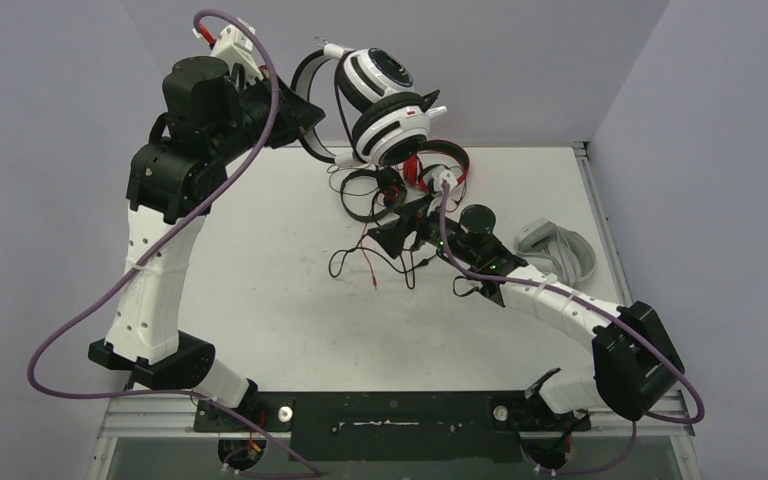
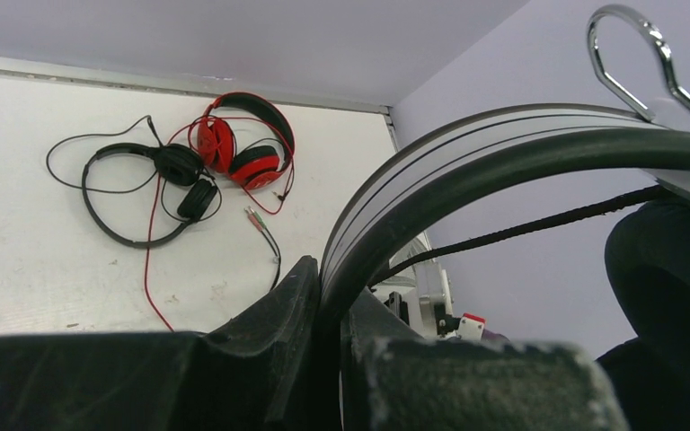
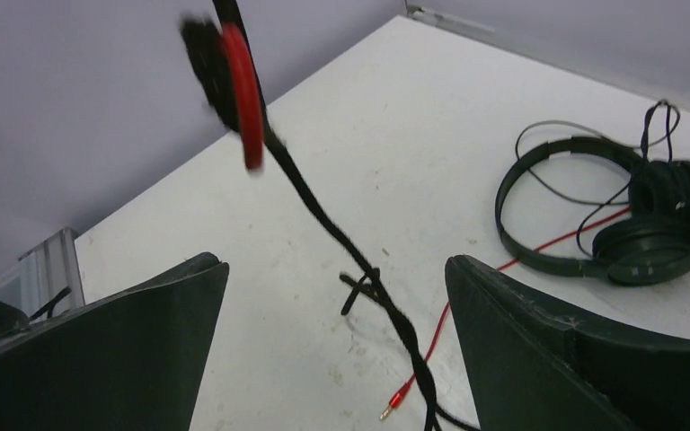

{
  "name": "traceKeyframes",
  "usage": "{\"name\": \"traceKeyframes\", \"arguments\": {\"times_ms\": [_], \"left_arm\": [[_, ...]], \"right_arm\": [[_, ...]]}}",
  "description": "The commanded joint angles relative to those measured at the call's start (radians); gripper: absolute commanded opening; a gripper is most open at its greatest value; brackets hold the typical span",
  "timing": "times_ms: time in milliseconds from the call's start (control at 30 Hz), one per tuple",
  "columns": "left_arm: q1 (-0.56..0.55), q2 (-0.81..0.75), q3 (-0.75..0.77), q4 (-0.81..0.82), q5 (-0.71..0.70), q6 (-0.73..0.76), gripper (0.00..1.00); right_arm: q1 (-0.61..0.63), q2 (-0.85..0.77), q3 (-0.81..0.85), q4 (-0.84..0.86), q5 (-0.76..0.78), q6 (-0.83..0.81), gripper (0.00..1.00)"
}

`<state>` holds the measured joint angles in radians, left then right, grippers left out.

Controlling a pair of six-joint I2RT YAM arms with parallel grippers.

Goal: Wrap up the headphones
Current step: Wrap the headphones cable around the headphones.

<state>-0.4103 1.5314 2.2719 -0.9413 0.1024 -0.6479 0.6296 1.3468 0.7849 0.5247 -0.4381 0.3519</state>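
My left gripper (image 1: 305, 118) is raised at the back, shut on the black headband (image 2: 503, 162) of the white-and-black headphones (image 1: 380, 100), which hang in the air. In the left wrist view the band runs down between that gripper's (image 2: 328, 287) closed fingers. Their black braided cable (image 3: 323, 215) drops between the wide-open fingers of my right gripper (image 3: 332, 269), touching neither; a red-and-black disc (image 3: 243, 90) sits on it higher up. That gripper (image 1: 392, 232) hovers well above the table's middle. Red headphones (image 2: 243, 148) and all-black headphones (image 2: 171, 180) lie on the table behind it.
Light grey headphones (image 1: 555, 250) lie at the right, beside my right forearm. Thin black and red cables (image 1: 365, 262) trail loose across the table's middle, with a red plug (image 3: 398, 400) under my right gripper. Grey walls close off the back and sides.
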Motion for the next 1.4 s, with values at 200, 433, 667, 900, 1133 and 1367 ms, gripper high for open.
{"name": "traceKeyframes", "arguments": {"times_ms": [200,433,667,900,1133,1367], "left_arm": [[0.032,-0.029,0.029,0.095,0.004,-0.107,0.00],[0.107,-0.020,-0.027,0.135,0.007,-0.139,0.00],[0.298,0.023,-0.161,0.261,0.027,-0.183,0.00],[0.355,0.094,-0.260,0.261,-0.249,-0.203,0.00],[0.345,0.108,-0.414,0.274,-0.402,-0.071,0.00],[0.180,0.004,-0.703,0.444,-0.742,0.294,0.00]], "right_arm": [[0.008,0.243,0.151,0.276,-0.083,0.073,0.65],[0.061,0.273,0.011,0.374,-0.103,0.160,0.04],[0.185,0.106,-0.204,0.280,-0.028,0.158,0.00],[0.344,-0.084,-0.222,0.014,0.062,0.105,0.00],[0.368,-0.209,-0.045,-0.370,0.117,0.005,0.03],[0.362,-0.179,0.256,-0.721,0.241,-0.129,0.00]]}}
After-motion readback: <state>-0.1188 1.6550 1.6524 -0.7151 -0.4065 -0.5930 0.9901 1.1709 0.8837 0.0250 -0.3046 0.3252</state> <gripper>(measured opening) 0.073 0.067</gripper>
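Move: The hanging black cable is just off my open right fingertips, about 4 cm ahead, 3 cm left and 3 cm lower; it lies roughly 9 cm right of, level with and 28 cm below my left hand. The ear cups hang some 5 cm ahead of my right hand, neither left nor right, and 26 cm above it. Down on the table, the red plug is about 9 cm ahead and 3 cm left, the black headphones some 28 cm ahead and 4 cm left. I reach a few centimetres forward and left with my right hand, dip, and close its fingers on the cable, then haul it back about 18 cm, first sinking, then rising again. My left hand keeps its pinch on the headband and swings the headphones left and forward, then down about 25 cm, turning some 40 degrees counter-clockwise while tipping down. ##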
